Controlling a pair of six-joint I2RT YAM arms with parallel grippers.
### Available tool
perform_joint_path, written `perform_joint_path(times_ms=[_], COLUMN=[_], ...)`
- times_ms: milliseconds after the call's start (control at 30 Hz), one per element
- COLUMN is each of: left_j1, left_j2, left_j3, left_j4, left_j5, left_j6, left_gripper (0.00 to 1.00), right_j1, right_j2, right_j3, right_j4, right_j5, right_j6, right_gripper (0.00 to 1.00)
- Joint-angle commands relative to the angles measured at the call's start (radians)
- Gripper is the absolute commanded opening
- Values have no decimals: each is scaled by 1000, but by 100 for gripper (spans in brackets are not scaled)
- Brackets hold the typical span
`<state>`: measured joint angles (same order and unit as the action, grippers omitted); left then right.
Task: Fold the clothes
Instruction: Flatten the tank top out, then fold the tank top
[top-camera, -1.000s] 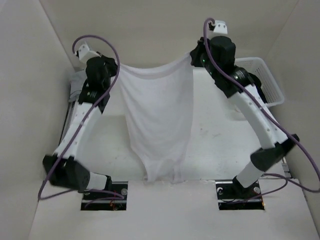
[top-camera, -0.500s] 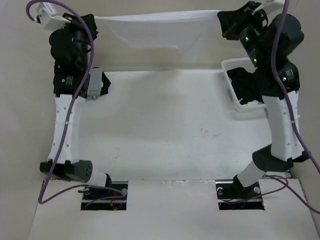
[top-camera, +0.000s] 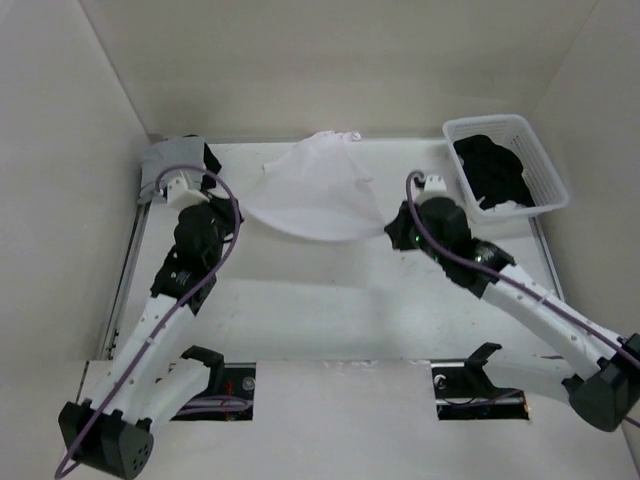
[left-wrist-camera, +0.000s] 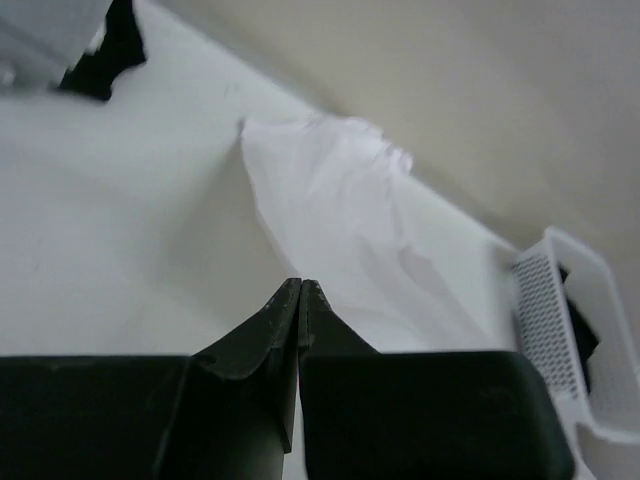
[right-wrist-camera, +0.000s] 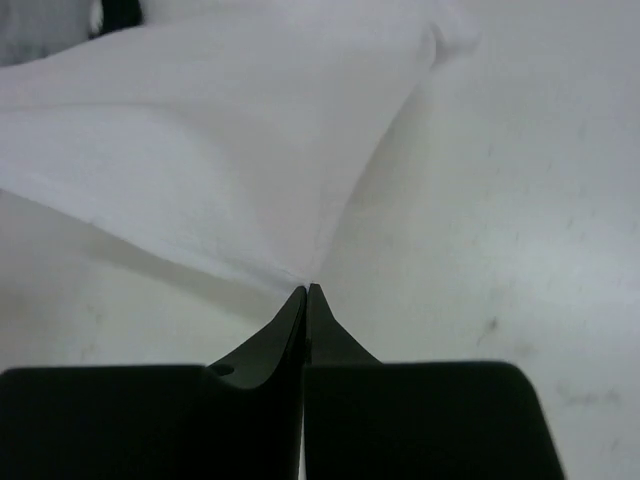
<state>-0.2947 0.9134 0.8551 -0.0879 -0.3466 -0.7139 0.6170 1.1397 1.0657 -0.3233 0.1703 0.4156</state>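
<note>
A white garment (top-camera: 315, 190) of the clothes is stretched low over the table between my two grippers, and its far end lies bunched near the back wall. My left gripper (top-camera: 238, 212) is shut on its left corner; in the left wrist view the cloth (left-wrist-camera: 330, 200) runs down to the closed tips (left-wrist-camera: 300, 283). My right gripper (top-camera: 388, 232) is shut on the right corner. There the fabric (right-wrist-camera: 230, 150) narrows to a point at the tips (right-wrist-camera: 307, 287). Black clothes (top-camera: 490, 170) fill the basket. A grey and black pile (top-camera: 168, 160) lies at the back left.
The white lattice basket (top-camera: 485, 121) stands at the back right, and its side shows in the left wrist view (left-wrist-camera: 545, 300). Pale walls close the table at the back and on both sides. The grey pile's edge (right-wrist-camera: 40, 25) shows in the right wrist view.
Both arms have come down from holding the white garment high and stretched at the back. It now hangs low over the table, its far end resting on it.
</note>
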Motion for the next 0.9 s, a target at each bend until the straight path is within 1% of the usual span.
perform_joint_path(times_ms=[0,67,133,200,267,333,400,467,567,600,633,700,767,867], left_j1=[-27,-36,-45,-56,-60,-99,-123,-129,-108,-99,-91,-86,-93,-80], left_j2=[-207,-328,-457,-574,-687,-774,-801,-812,-820,-809,-783,-692,-563,-330], left_j3=[-184,-275,-335,-349,-340,-312,-257,-200,-137,-128,-126,-146,-191,-223], left_j4=[-63,-204,-350,-505,-648,-745,-812,-863,-906,-897,-860,-726,-539,-243], left_j5=[-66,-46,-11,18,40,37,-12,-51,-74,-77,-81,-72,-72,-75], left_j6=[-31,-53,-93,-159,-237,-307,-331,-326,-291,-273,-256,-225,-199,-174], left_gripper=[0,0,0,0,0,0,0,0,0,0,0,0,0,0], right_j1=[132,241,353,504,659,826,987,1113,1226,1240,1214,1089,885,528], right_j2=[-200,-273,-332,-406,-495,-576,-619,-609,-531,-506,-491,-479,-478,-459], right_j3=[-256,-405,-507,-588,-639,-655,-632,-584,-498,-472,-449,-421,-418,-441], right_j4=[78,40,-3,-64,-135,-219,-316,-399,-488,-517,-539,-539,-470,-245], right_j5=[98,103,106,118,165,236,308,385,454,472,489,492,445,298], right_j6=[170,277,395,535,697,838,972,1069,1149,1157,1148,1042,857,547], right_gripper=[0,0,0,0,0,0,0,0,0,0,0,0,0,0])
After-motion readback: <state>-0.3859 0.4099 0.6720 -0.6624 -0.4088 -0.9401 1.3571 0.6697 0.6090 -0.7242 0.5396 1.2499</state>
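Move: The tank top is still held by its hem corners, one in each gripper, its middle about 12 cm ahead of the left hand and 18 cm to its right, and about 14 cm ahead of the right hand and 17 cm to its left, below both. The hem is being brought to the table's near edge, some 25 to 30 cm behind the hands. The folded clothes lie about 20 cm ahead and 16 cm left of the left hand; the white basket stands about 24 cm ahead and 27 cm right of the right. The tank top's hem is swept back and down from the far side towards the near table edge, both shut grippers keeping their pinch on its corners. The right hand travels roughly 30 cm back while sinking and tips down about 30 degrees, the left less far; then both rise a few centimetres and swing forward again, the right by some 10 cm. ##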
